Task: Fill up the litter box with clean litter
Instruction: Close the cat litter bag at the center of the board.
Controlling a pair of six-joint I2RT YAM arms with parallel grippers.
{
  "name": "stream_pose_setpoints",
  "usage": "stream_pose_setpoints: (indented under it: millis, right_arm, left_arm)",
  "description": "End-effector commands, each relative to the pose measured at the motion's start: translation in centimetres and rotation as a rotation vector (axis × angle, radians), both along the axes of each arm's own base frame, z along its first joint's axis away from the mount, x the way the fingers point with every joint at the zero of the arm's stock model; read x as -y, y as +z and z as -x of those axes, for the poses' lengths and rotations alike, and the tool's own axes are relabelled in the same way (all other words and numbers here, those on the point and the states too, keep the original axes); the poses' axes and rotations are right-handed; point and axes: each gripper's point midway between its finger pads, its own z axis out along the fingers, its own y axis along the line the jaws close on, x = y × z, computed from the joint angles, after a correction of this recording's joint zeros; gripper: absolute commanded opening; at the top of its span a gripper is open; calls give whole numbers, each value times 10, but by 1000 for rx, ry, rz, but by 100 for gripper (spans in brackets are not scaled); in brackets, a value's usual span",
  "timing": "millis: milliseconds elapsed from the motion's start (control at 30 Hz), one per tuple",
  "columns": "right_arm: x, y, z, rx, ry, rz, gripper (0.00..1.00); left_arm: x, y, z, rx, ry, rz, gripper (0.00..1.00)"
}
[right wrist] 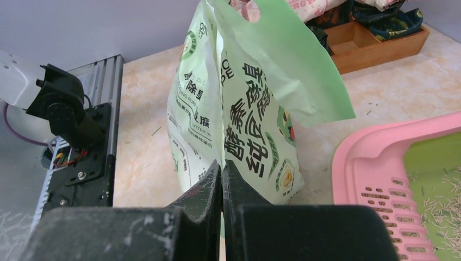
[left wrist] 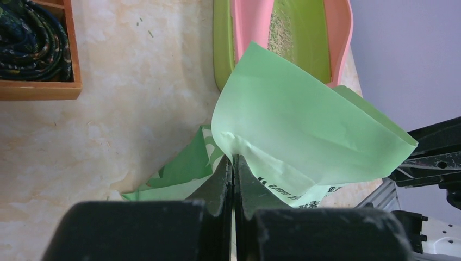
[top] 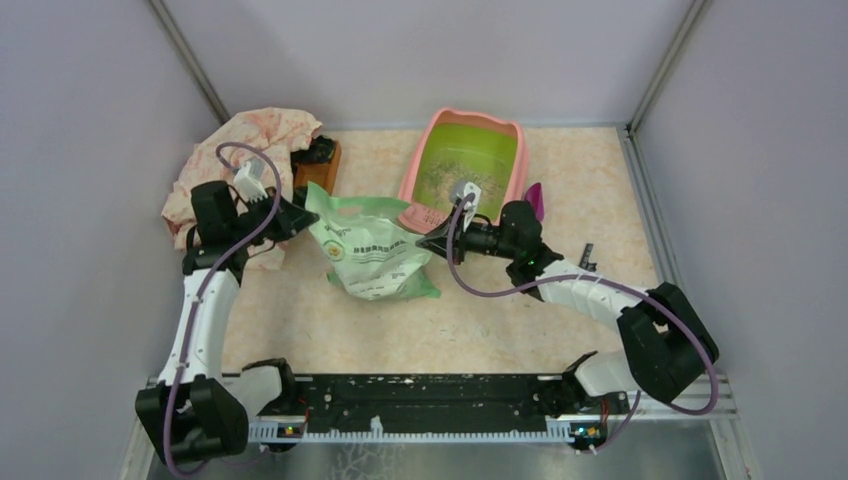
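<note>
The litter box (top: 432,131), pink rim and lime-green inside, stands at the back middle with a thin scatter of clean litter (top: 442,172) on its floor. It also shows in the left wrist view (left wrist: 250,27) and in the right wrist view (right wrist: 380,157). The light green printed bag (top: 375,250) lies in front of it, held between both grippers. My left gripper (top: 303,222) is shut on the bag's left edge (left wrist: 282,125). My right gripper (top: 432,240) is shut on the bag's right edge (right wrist: 244,103).
A pink floral cloth (top: 250,150) lies at the back left beside a wooden tray (top: 318,170) holding dark fabric. A magenta scoop (top: 535,200) lies right of the litter box. A small black piece (top: 587,257) lies at the right. Grey walls enclose the table.
</note>
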Motion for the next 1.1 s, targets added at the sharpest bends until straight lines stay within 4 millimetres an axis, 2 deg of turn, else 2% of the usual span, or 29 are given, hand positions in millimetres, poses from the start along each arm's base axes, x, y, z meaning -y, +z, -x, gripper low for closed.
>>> stream_pose_setpoints:
  millis: [0,100,300,333,400,433,567,700,800,1067]
  right_arm:
    - [-2,26,10,93,38,-21,0]
    - [0,25,13,97,45,-18,0]
    - [3,28,17,108,43,-18,0]
    - [4,31,17,113,40,-21,3]
    - [4,39,19,129,45,-34,34]
    - [3,44,19,139,47,-41,44]
    - [-3,55,19,170,54,-51,59]
    - [-23,58,24,192,93,-30,64]
    - [-38,51,19,220,92,11,65]
    - [-58,51,-12,237,15,13,65]
  left_arm:
    - [-10,43,-6,157,35,-66,1]
    - [-10,42,-3,162,32,-72,0]
    - [-5,59,7,270,21,-60,4]
    - [-5,58,7,268,17,-63,4]
    - [-4,55,7,254,4,-62,4]
    - [-3,53,8,244,0,-61,4]
    - [-4,48,7,241,7,-64,4]
    - [-5,40,5,214,7,-63,4]
    - [-7,36,5,206,14,-66,4]
    - [-12,32,4,197,37,-85,3]
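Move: The cat litter bag's mouth stretches between the two shut grippers, its middle about 10 cm left and 3 cm ahead of the right hand and 2 cm lower. From that hand the litter box lies some 18 cm ahead, 10 cm right and 15 cm down, the purple scoop about 14 cm ahead, 27 cm right and 20 cm down. For the left hand the mouth's middle is roughly 11 cm right and 2 cm back, about 3 cm lower, the wooden tray 12 cm ahead, 1 cm left and 20 cm down. The bag's near-right mouth corner is let go by the right gripper, which first eases back about 1 cm, then opens to some two thirds while rising, swings about 5 cm left towards the mouth's middle and dips a little, jaws astride the loose edges. The left hand keeps its pinch on the other corner, drawing up and back some 2 cm before nearly stopping. ##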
